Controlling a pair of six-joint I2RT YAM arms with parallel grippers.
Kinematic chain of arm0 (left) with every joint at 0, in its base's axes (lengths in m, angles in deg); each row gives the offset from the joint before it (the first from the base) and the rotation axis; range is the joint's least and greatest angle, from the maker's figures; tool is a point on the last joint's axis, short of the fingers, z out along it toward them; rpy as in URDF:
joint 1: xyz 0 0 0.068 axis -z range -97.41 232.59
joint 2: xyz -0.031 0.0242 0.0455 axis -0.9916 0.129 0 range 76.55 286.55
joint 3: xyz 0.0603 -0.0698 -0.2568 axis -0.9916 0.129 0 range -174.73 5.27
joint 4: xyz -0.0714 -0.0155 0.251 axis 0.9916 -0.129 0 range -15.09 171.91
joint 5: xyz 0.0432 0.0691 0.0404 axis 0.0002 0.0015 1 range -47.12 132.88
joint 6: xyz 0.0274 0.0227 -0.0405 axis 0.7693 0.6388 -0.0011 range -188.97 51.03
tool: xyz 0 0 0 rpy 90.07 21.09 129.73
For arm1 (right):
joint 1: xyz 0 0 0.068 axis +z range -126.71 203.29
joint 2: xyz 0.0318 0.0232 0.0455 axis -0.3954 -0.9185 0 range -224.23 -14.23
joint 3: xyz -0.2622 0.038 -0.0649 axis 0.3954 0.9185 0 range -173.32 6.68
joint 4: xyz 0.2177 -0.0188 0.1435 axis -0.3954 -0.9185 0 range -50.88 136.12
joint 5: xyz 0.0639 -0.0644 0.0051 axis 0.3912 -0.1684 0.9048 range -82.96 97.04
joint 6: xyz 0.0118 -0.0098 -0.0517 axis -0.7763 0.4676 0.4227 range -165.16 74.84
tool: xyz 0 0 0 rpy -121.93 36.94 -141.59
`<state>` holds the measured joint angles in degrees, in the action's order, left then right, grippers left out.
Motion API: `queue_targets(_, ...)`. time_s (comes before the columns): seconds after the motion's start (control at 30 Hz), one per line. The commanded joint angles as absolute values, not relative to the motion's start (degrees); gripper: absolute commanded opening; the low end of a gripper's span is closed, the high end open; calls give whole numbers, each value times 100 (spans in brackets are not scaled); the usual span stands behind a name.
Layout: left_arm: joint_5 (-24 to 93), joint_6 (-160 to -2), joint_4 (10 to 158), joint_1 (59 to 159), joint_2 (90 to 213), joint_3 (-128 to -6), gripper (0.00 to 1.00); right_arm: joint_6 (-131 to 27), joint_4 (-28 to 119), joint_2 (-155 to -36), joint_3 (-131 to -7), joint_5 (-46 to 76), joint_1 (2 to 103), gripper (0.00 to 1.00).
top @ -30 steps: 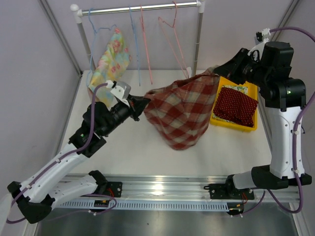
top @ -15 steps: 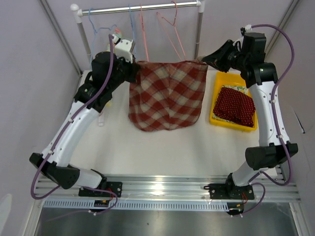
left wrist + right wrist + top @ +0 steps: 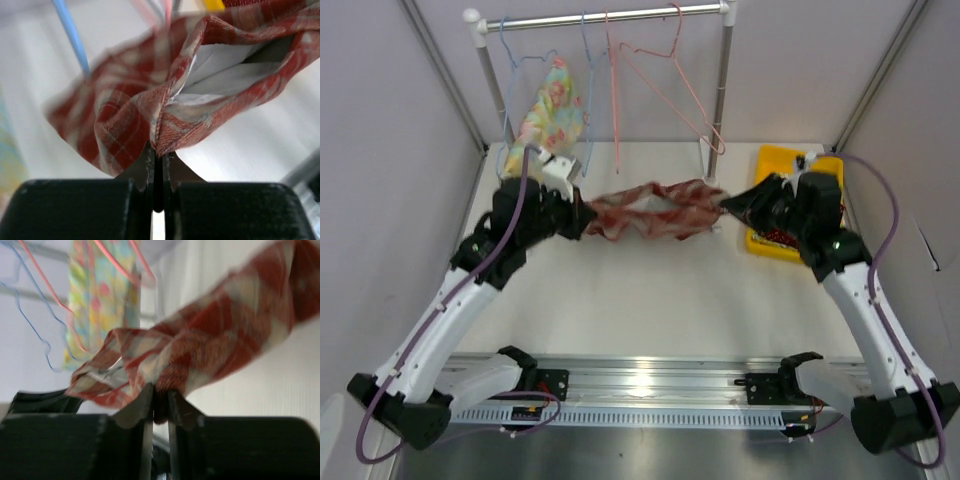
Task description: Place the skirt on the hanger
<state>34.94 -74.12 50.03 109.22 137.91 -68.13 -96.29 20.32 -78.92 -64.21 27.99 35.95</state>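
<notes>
The red and white plaid skirt [image 3: 655, 210] is stretched low over the table between my two grippers. My left gripper [image 3: 582, 216] is shut on its left end, seen close in the left wrist view [image 3: 157, 150] with the skirt [image 3: 200, 90] fanning out above the jaws. My right gripper [image 3: 728, 205] is shut on its right end, and the right wrist view [image 3: 160, 395] shows the cloth [image 3: 210, 350] pinched there. A pink wire hanger [image 3: 660, 85] hangs on the rail [image 3: 605, 16] above and behind the skirt.
A blue hanger [image 3: 588, 100] and another with a yellow floral garment [image 3: 548, 115] hang at the rail's left. A yellow tray [image 3: 775, 165] with a dark red dotted cloth sits at the right, partly behind my right arm. Rack posts stand at both ends.
Both arms have dropped from rail height down toward the table and nearer the front. The skirt, spread flat and hanging half a second ago, is now bunched into a low band between the grippers.
</notes>
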Motion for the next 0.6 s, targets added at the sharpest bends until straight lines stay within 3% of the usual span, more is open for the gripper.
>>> queue_targets(0.0,3172,-8660,5412,11253,12984,-4923,0,-10192,2616,-6980,-4856,2112,4067,30)
queue_targets(0.07,3242,-9057,5580,11536,12736,-4405,0,-10605,2731,-6358,-3739,1761,4549,45)
queue_targets(0.1,3373,-9416,5668,11842,12639,-3664,12,-10729,2714,-6145,-3431,1628,4726,59)
queue_targets(0.13,3452,-9576,5695,11993,12464,-3482,20,-10965,2644,-5952,-2906,1470,4911,65)
queue_targets(0.17,3471,-9691,5738,12107,12376,-3193,29,-11045,2582,-5784,-2700,1173,5287,69)
queue_targets(0.2,3514,-9892,5739,12213,12279,-2990,50,-11107,2486,-5496,-2542,1013,5465,74)
queue_targets(0.23,3567,-9946,5739,12318,12174,-2919,55,-11125,2224,-5397,-2445,890,5597,76)
queue_targets(0.4,3681,-10253,5468,12337,11453,-2733,67,-10967,1422,-5124,-2443,64,5985,80)
queue_targets(0.57,4444,-10781,5151,12337,11153,-2813,67,-10546,947,-5325,-2882,-526,5994,80)
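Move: The plaid skirt already hangs stretched between both hands, over open table. The bare strip where its held edge will come down lies about 16 cm back from each hand and some 28 cm below. The flowered skirt hangs roughly 15 cm ahead of the left hand, 5 cm left and 5 cm higher. From the right hand, the yellow bin is about 8 cm ahead, 22 cm right and 25 cm below. The plaid skirt's held edge is swept down and back towards the arms, each hand dropping a good 20 cm while drawing back about 14 cm, fingers tipping further down. On the way both grippers open wide and let go of the cloth; the left hand then lifts 3-4 cm, while the right stays low and rolls slightly. ##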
